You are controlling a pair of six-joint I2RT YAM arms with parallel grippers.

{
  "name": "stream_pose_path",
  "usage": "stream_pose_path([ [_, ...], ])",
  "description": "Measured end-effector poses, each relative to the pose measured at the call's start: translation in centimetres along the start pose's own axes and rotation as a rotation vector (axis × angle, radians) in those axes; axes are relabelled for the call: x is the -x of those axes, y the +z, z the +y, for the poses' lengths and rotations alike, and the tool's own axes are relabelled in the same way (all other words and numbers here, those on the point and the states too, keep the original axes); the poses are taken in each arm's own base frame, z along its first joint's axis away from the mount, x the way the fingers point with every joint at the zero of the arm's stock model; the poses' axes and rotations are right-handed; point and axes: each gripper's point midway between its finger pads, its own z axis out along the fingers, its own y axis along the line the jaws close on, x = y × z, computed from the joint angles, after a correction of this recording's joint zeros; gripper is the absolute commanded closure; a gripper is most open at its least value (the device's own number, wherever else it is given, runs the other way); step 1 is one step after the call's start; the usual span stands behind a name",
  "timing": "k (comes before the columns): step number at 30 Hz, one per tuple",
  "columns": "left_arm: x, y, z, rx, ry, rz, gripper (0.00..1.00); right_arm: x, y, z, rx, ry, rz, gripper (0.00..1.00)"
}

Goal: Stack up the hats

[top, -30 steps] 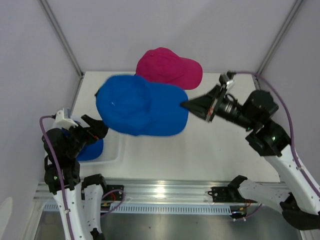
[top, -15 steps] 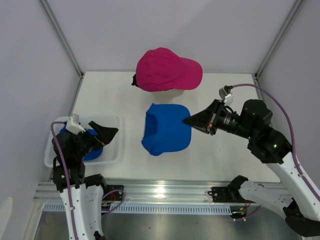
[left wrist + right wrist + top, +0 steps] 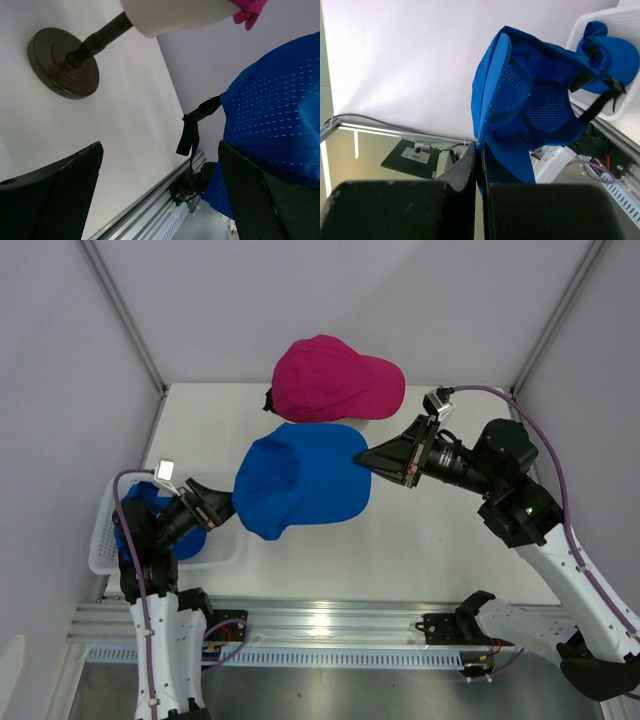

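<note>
A royal blue hat (image 3: pixel 300 480) hangs in the air over the table's middle, its open underside facing the right wrist camera (image 3: pixel 530 110). My right gripper (image 3: pixel 363 454) is shut on its brim edge (image 3: pixel 479 150). A magenta-pink hat (image 3: pixel 335 378) sits on the cream mannequin head at the back; only a scrap of it (image 3: pixel 247 6) shows in the left wrist view. A second blue hat (image 3: pixel 165 535) lies in the white basket (image 3: pixel 222 552). My left gripper (image 3: pixel 215 502) stands open just left of the hanging hat (image 3: pixel 280 115), nothing between its fingers (image 3: pixel 160 150).
The mannequin head's brown stand base (image 3: pixel 62 62) rests on the white table behind the hanging hat. The hat's black strap (image 3: pixel 192 132) dangles between my left fingers' line of sight. Grey walls close in both sides, and the metal rail (image 3: pixel 320 625) runs along the near edge.
The hanging blue hat swung: large and high, then low and folded, now up and leftward again. My right gripper ended up slightly lower. My left arm turned toward the hat.
</note>
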Motion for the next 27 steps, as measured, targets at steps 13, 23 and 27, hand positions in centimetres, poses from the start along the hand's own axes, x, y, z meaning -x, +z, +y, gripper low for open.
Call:
stream_pose_path([
  [13,0.8,0.6,-1.6,-0.106,0.008,0.024,0.01,0.2,0.8,2.8,0.13,0.004,0.032,1.0],
  [23,1.1,1.4,-3.2,-0.214,-0.02,0.129,0.0,0.3,1.3,3.7,0.18,0.0,0.045,1.0],
  [27,0.4,1.7,-5.2,-0.267,0.03,0.199,0.07,0.0,1.8,4.4,0.215,-0.001,0.065,1.0],
])
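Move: The blue hat hangs from the right hand's shut fingers by its brim: its middle is about 12 cm to the left of that hand and 8 cm below. From the open left hand it lies some 13 cm right, 3 cm back and 13 cm above. The pink hat on the head stand is roughly 18 cm ahead, 6 cm left and slightly below the right hand. The basket hat lies 13 cm left of the left hand, 3 cm ahead and 18 cm below. The blue hat, still pinched by its brim, is carried about 4 cm up and a little left by the right hand, its strap side towards the left gripper. The left hand rises about as much and, late on, edges some 3 cm right towards that strap, swinging nearly 20 degrees clockwise, its fingers still wide open either side of the hanging strap. ##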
